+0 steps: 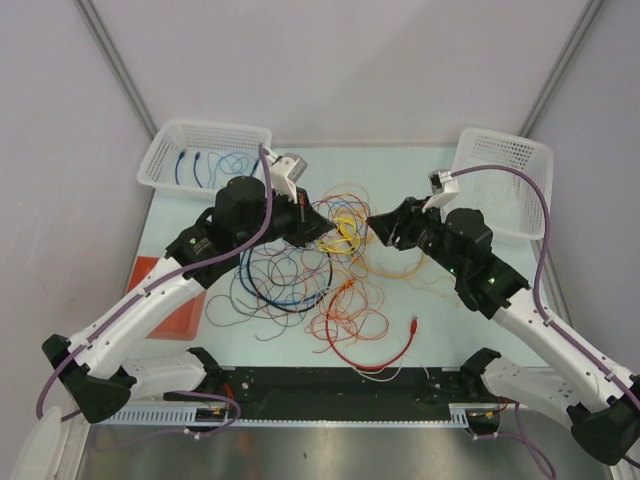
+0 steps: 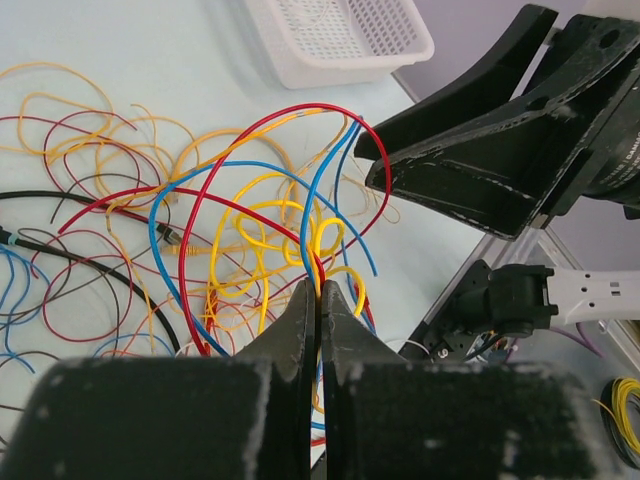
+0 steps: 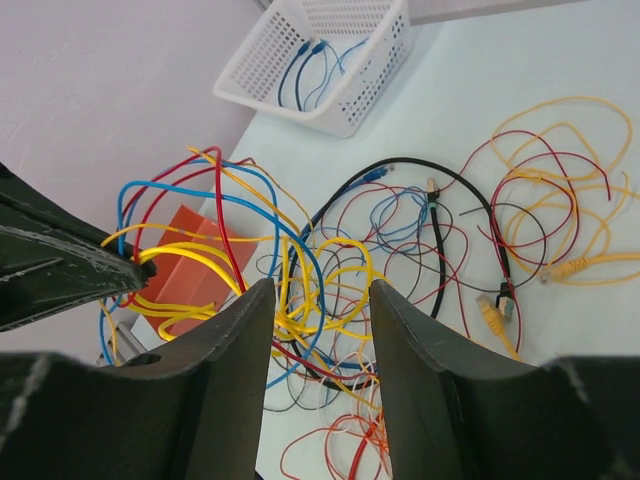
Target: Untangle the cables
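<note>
The cables (image 1: 300,275) lie in a loose tangle of red, blue, yellow, orange and black strands across the middle of the table. My left gripper (image 1: 326,229) is shut on a bundle of yellow, blue and red cables (image 2: 300,215), which rise in loops from its tips (image 2: 319,290). Just to its right, my right gripper (image 1: 374,228) faces it, open. In the right wrist view its jaws (image 3: 320,295) stand apart, and the lifted yellow loops (image 3: 330,270) show in the gap without touching either finger. A thick red cable (image 1: 385,355) curves along the table's front.
A white basket (image 1: 215,127) at the back left holds blue cables (image 1: 200,165). A second white basket (image 1: 510,145) stands at the back right. An orange-red flat tray (image 1: 165,300) lies at the left edge under my left arm. The two grippers are close together.
</note>
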{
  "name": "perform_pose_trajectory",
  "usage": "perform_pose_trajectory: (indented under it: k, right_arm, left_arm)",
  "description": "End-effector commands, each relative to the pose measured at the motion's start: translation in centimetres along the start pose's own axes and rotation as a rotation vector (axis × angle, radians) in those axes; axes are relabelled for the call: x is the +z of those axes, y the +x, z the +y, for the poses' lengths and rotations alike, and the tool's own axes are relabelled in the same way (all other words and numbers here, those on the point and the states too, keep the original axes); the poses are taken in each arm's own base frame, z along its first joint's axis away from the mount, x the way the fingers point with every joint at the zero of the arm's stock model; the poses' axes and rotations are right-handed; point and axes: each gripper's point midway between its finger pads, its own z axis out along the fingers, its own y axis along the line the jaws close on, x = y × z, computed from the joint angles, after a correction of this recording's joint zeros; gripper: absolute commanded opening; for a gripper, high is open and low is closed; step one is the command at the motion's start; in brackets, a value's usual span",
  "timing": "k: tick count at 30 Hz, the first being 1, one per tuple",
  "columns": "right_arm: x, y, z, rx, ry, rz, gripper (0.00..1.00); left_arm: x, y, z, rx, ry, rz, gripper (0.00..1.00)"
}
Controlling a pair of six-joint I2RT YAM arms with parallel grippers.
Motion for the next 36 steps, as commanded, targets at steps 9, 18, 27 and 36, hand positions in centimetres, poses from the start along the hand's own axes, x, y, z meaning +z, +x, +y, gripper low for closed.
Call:
perform_pose_trajectory:
  k: [9,18,27,36]
  right_arm:
    - [2.4,-0.6,1.6,-0.009,-0.073,-0.011,0.48]
    - [-0.1,-3.9,2.4,-0.038,-0.069,-0.13,0.0]
    - [-5.7,-8.0,3.1,-0.089,-0.009,-0.211,0.0]
    - [-6.3,-8.1,4.0,-0.058,-0.042,-0.201,0.0]
  left_arm:
    - [-1.1,-0.5,-1.6,0.002,0.081,-0.04,0.0]
    - [-1.0,0.4,1.5,0.0,-0.072,-0.025,0.47]
    - [-2.3,1.2,8.4,-0.085,-0.453,-0.054,0.91]
    - [-2.3,-1.8,3.9,-0.097,-0.152,-0.292,0.94]
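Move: A blue cable sticks out in a loop from the bundle pinched in the left fingers; its near stretch hangs roughly 2 cm ahead of the right hand, 3 cm to its left and 2 cm below, and from the left hand some 8 cm right, 1 cm ahead and 3 cm below. The bundle's yellow loops hang about 7 cm left, 1 cm ahead and 5 cm below the right hand. On the table, black and yellow plugs lie some 8 cm ahead, 5 cm left and 25 cm below it. The blue cable is pinched by the right fingers, which go about 3 cm left, down and forward, shut from half open, then pull up some 11 cm, right and back, tipping up slightly. The left hand, almost still till then, opens wide and lets go of the bundle as the right starts lifting, then swings left, forward and down, turning some 20 degrees counter-clockwise. ##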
